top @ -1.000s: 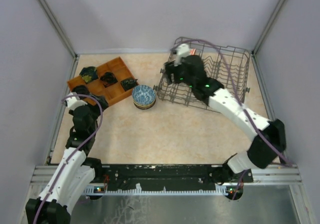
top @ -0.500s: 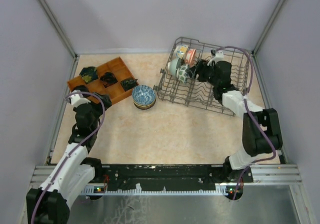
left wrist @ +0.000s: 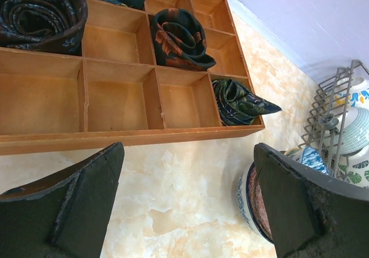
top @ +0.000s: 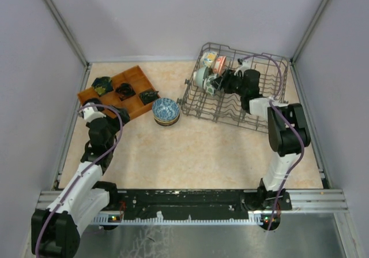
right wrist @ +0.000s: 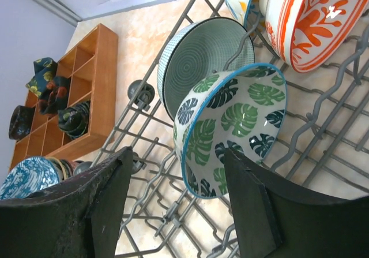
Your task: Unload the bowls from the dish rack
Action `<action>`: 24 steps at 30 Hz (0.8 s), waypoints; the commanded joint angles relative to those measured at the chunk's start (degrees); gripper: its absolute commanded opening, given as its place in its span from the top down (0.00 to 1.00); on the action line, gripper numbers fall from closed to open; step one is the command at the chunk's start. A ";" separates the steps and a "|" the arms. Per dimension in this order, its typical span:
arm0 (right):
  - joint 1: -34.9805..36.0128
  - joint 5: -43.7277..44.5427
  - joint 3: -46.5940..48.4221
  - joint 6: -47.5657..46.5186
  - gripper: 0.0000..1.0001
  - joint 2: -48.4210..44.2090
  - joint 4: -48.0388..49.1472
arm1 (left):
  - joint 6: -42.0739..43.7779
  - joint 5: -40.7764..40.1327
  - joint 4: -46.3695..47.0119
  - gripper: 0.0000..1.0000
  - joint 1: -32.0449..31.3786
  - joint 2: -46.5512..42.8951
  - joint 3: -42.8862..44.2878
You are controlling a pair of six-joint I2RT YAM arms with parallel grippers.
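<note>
The grey wire dish rack [top: 253,115] stands at the back right. Bowls stand on edge in its left end: a green leaf bowl [right wrist: 230,125], a pale teal one [right wrist: 202,62] behind it and an orange-patterned one [right wrist: 311,21]. My right gripper [right wrist: 176,171] is open inside the rack, with the leaf bowl's lower rim between its fingers, not clamped. A stack of bowls with a blue-white one on top [top: 166,111] sits on the table left of the rack. My left gripper [left wrist: 187,171] is open and empty, low over the table beside that stack [left wrist: 251,197].
A brown wooden compartment tray [top: 131,77] with dark rolled cloths [left wrist: 179,38] lies at the back left, just beyond the left gripper. Grey walls close in the table on three sides. The rack's upright tines [right wrist: 323,125] surround the right gripper.
The right arm drew back from over the bowls at the rack's left end, folded in, then edged left toward the leaf bowl. The left arm shifted slightly.
</note>
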 commanded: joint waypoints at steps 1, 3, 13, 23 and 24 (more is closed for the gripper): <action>0.02 -2.05 4.29 1.06 0.36 2.02 5.67 | -0.11 0.07 2.80 0.00 0.25 0.76 -0.20; 0.04 -2.54 4.81 1.44 0.38 3.02 6.45 | -0.07 -0.04 2.89 0.01 0.25 1.18 -0.10; 0.04 -4.30 6.69 4.07 0.56 6.94 9.56 | 0.27 -0.77 2.48 0.01 0.25 0.88 -0.10; 0.04 -4.93 6.62 5.92 0.70 8.89 12.07 | 0.29 -0.95 2.04 0.01 0.25 0.15 -0.27; 0.07 -5.04 6.66 6.13 0.72 8.98 12.29 | 0.25 -0.95 2.04 0.01 0.25 0.14 -0.30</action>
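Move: The leaf-patterned bowl stands tilted in the rack, its middle about 5 cm ahead of the right hand, 3 cm to its left and some 3 cm below. The grey-green bowl is about 8 cm ahead and 8 cm left of that hand; the orange bowl is roughly 12 cm ahead and 1 cm left, with the yellow-patterned bowl 15 cm ahead, 4 cm left. From the left hand, the leaf bowl lies some 20 cm ahead and 40 cm right. Forward and left by about 2.5 cm in all, sinking 1.5 cm late on, the right hand eases in to the near rim of the leaf-patterned bowl, slowing almost to a stop there. Its fingers meanwhile narrow to about half their gap, one on each side of the bowl's wall, while the wrist rolls some 5 degrees, left side up. ##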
